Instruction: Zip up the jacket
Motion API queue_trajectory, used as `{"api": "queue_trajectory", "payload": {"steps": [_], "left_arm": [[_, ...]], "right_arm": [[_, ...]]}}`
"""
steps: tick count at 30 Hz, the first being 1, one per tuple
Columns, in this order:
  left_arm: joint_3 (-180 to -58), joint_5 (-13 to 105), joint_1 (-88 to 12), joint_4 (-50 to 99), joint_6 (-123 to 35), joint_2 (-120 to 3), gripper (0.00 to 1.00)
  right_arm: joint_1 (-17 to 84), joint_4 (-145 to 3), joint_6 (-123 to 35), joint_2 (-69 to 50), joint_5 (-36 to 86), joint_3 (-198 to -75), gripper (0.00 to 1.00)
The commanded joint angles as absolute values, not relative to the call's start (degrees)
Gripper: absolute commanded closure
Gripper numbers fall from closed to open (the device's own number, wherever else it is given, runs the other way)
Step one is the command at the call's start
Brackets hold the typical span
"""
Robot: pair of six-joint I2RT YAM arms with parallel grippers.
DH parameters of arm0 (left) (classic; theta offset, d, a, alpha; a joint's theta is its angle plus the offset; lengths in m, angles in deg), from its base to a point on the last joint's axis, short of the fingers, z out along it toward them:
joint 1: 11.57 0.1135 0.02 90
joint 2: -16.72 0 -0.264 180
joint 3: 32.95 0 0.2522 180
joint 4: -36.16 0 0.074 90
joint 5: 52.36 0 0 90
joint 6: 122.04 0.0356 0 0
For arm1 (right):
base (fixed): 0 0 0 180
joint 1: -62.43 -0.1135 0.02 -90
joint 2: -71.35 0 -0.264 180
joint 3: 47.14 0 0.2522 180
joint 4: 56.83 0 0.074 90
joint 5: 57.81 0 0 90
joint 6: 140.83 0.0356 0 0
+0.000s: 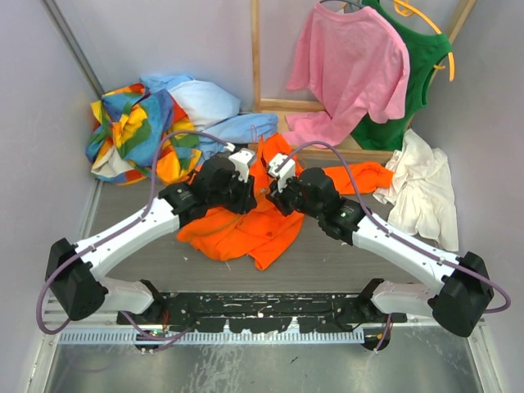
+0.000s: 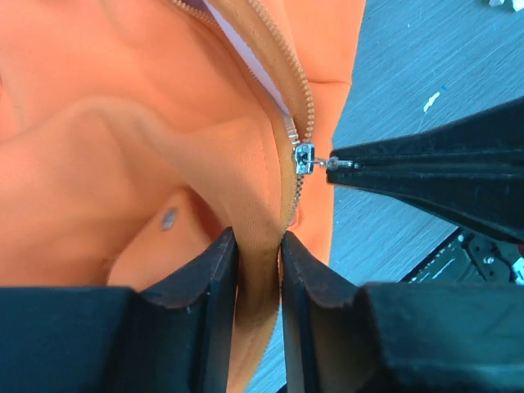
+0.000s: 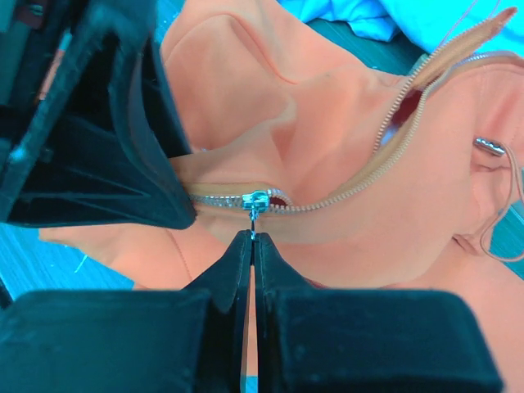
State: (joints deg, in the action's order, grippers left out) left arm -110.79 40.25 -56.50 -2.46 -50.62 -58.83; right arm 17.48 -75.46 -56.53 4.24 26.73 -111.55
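Note:
The orange jacket point(image 1: 237, 229) lies crumpled on the table between both arms. In the left wrist view its zipper point(image 2: 288, 78) runs down to a silver slider point(image 2: 304, 155), with pale lining showing in the open part above. My left gripper point(image 2: 259, 243) is shut on the jacket's zipped edge just below the slider. My right gripper point(image 3: 253, 237) is shut on the small pull tab of the slider point(image 3: 255, 199). The zipper teeth point(image 3: 409, 90) past the slider spread apart. From above, the left gripper point(image 1: 248, 190) and right gripper point(image 1: 273, 195) meet over the jacket.
A multicoloured patchwork garment point(image 1: 135, 131) and a light blue cloth point(image 1: 205, 102) lie at the back left. A pink T-shirt point(image 1: 352, 70) and a green garment point(image 1: 422, 61) hang at the back right, above a white cloth point(image 1: 426, 188). Grey walls close both sides.

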Motion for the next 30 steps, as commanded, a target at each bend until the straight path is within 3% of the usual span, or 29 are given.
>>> {"api": "queue_trajectory", "payload": {"steps": [1,3,4,12,24,30], "left_arm": [[-112.3,42.0,-55.3,-1.7,-50.1,-57.4,0.84],[-111.1,41.2,-54.6,-2.7,-50.0,-54.9,0.99],[-110.6,40.3,-54.3,-3.5,-49.7,-53.4,1.0],[-117.6,31.1,-52.0,-12.6,-43.0,-46.9,1.0],[-143.6,24.1,-50.4,-19.2,-36.3,-47.4,1.0],[-136.2,22.9,-50.4,-17.1,-38.0,-44.4,1.0]], "right_arm": [[17.4,-72.2,-57.4,6.0,31.6,-111.3,0.99],[18.5,-72.2,-57.5,6.1,33.3,-111.8,0.99],[19.2,-72.2,-57.6,6.0,34.3,-112.3,0.99],[26.9,-75.6,-60.8,5.3,37.8,-122.2,0.99],[34.9,-84.0,-65.8,7.2,40.1,-143.4,0.99],[35.1,-84.5,-63.7,11.1,38.9,-136.6,0.99]]}}
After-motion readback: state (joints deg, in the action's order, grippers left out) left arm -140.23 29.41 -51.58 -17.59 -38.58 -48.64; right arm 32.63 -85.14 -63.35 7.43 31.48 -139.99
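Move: Between the left hand's part-open fingers lies the closed zip strip of the jacket, right at the hand point; the slider sits about 5 cm to the right of that hand and 3 cm ahead. The right hand already holds the pull tab, with the slider some 1 cm ahead and 1 cm left. The zip's open collar end lies about 14 cm ahead of the right hand and 6 cm lower. The light blue cloth is roughly 21 cm ahead of the left hand, 2 cm left and 9 cm lower. Pinching shut on the strip just below the slider, the left hand anchors it, then lifts steeply, some 23 cm, while drawing about 9 cm left. The right hand keeps the pull tab and goes up about as far, pulling 10 cm right and 6 cm forward, away from the left hand and along the zip towards its collar end; both hands tilt their fingertips up some 20 to 30 degrees. ##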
